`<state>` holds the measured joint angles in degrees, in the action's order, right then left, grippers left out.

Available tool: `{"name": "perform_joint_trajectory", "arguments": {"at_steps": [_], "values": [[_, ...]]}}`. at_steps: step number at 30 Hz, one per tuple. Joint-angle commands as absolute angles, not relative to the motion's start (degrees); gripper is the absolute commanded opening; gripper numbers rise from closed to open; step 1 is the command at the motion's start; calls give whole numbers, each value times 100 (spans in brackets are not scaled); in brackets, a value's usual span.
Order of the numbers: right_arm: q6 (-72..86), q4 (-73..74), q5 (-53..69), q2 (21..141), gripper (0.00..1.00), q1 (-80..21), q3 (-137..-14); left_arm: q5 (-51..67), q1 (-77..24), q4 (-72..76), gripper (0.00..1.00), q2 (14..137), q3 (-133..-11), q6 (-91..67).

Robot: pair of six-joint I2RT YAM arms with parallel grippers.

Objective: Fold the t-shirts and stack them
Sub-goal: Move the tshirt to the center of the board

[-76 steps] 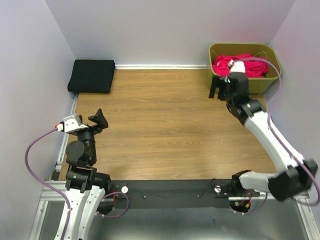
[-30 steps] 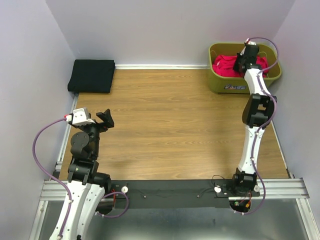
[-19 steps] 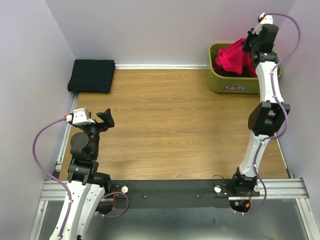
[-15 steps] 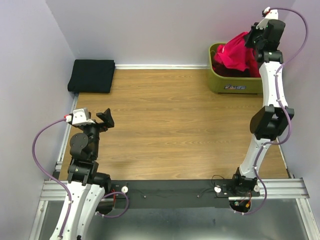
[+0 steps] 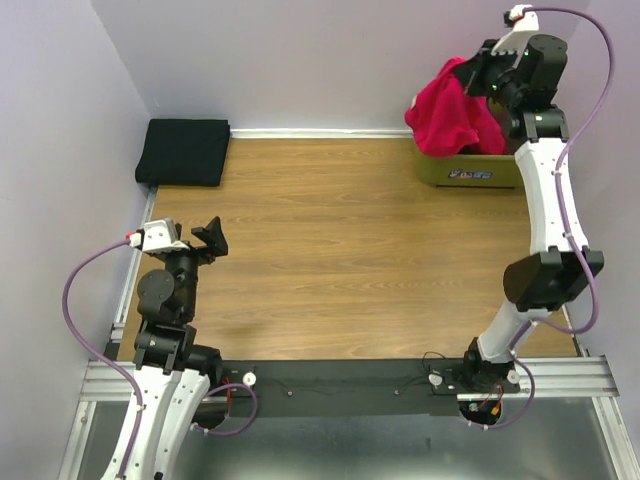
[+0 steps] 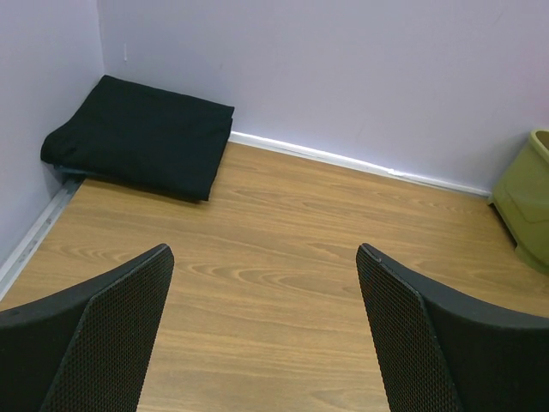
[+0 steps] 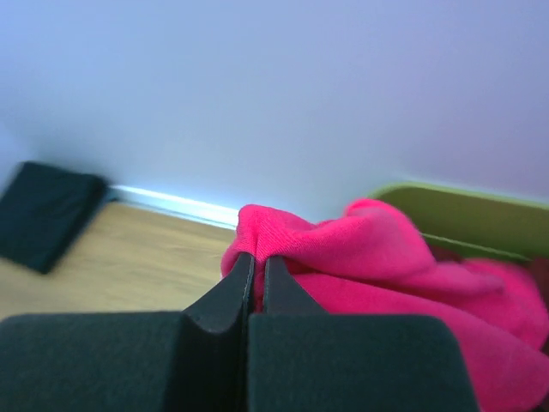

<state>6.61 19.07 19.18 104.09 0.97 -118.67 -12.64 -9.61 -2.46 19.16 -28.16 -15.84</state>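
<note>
A bright pink-red t-shirt (image 5: 445,108) hangs from my right gripper (image 5: 470,72), which is shut on a bunched fold of it, high above the olive-green tub (image 5: 482,168). In the right wrist view the fingertips (image 7: 243,266) pinch the pink-red cloth (image 7: 377,245). A folded black t-shirt (image 5: 184,151) lies in the far left corner of the table, and it shows as a dark folded shirt (image 6: 141,135) in the left wrist view. My left gripper (image 5: 203,238) stands open over the left side of the wooden table, with nothing between its fingers (image 6: 111,318).
The tub stands at the back right against the wall, its rim (image 6: 539,146) visible at the right of the left wrist view. Lilac walls close in the table on three sides. A white baseboard (image 5: 320,132) runs along the back.
My right arm has risen and lifted the pink-red t-shirt out of the tub, then swung it a little to the left. The left arm has barely moved.
</note>
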Motion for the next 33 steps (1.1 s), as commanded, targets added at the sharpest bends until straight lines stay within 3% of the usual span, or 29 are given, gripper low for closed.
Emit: {"name": "perform_joint_trajectory", "arguments": {"at_steps": [1,9,12,15,19,22,26,33], "values": [[835,1635,2347,9580,1,-491,-11576,-1090,-967,-62,95,1828,-2769,-1512],[1299,1530,2101,8631,1,-2134,-10268,-1002,-967,-26,95,1776,-2769,-1494],[1685,1521,2162,8622,1,-2749,-8988,-967,-967,-26,95,1732,-2760,-1520],[2090,1582,2511,8963,37,-3566,-8325,-993,-984,-35,95,1705,-2760,-1529],[2399,1626,3287,9290,63,-3867,-7455,-1019,-1011,-44,95,1687,-2760,-1556],[2207,1713,2239,8897,76,-3859,-6927,-976,-1055,-62,95,1705,-2760,-1573],[1881,1960,986,8693,78,-3648,-6619,-870,-1107,-61,95,1801,-2760,-1582],[1617,1986,492,9114,73,-3252,-6442,-335,-1107,-325,94,2319,-2883,-2161]]}}
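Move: The right hand already pinches the pink t-shirt high up by the bin; the board's center, where it goes, lies about 21 cm back, 26 cm to the left and some 42 cm below. The green bin stands roughly 7 cm ahead and 12 cm to the right, its middle about 35 cm lower, and the folded black cloth some 29 cm farther out and 44 cm left of the board's center. From the left hand that center is about 8 cm ahead, 30 cm right and 28 cm below. The right hand sweeps the held t-shirt fast away from the bin, some 30 cm left and 27 cm back, first rising about 6 cm, then diving over 35 cm towards the board as the wrist swings around 40 degrees counter-clockwise and tips steeply down. Its shut fingers begin opening as the dive starts and let go of the cloth, then the open hand eases back about 9 cm to the right and 5 cm forward, low over the shirt, the wrist partly untwisting. ##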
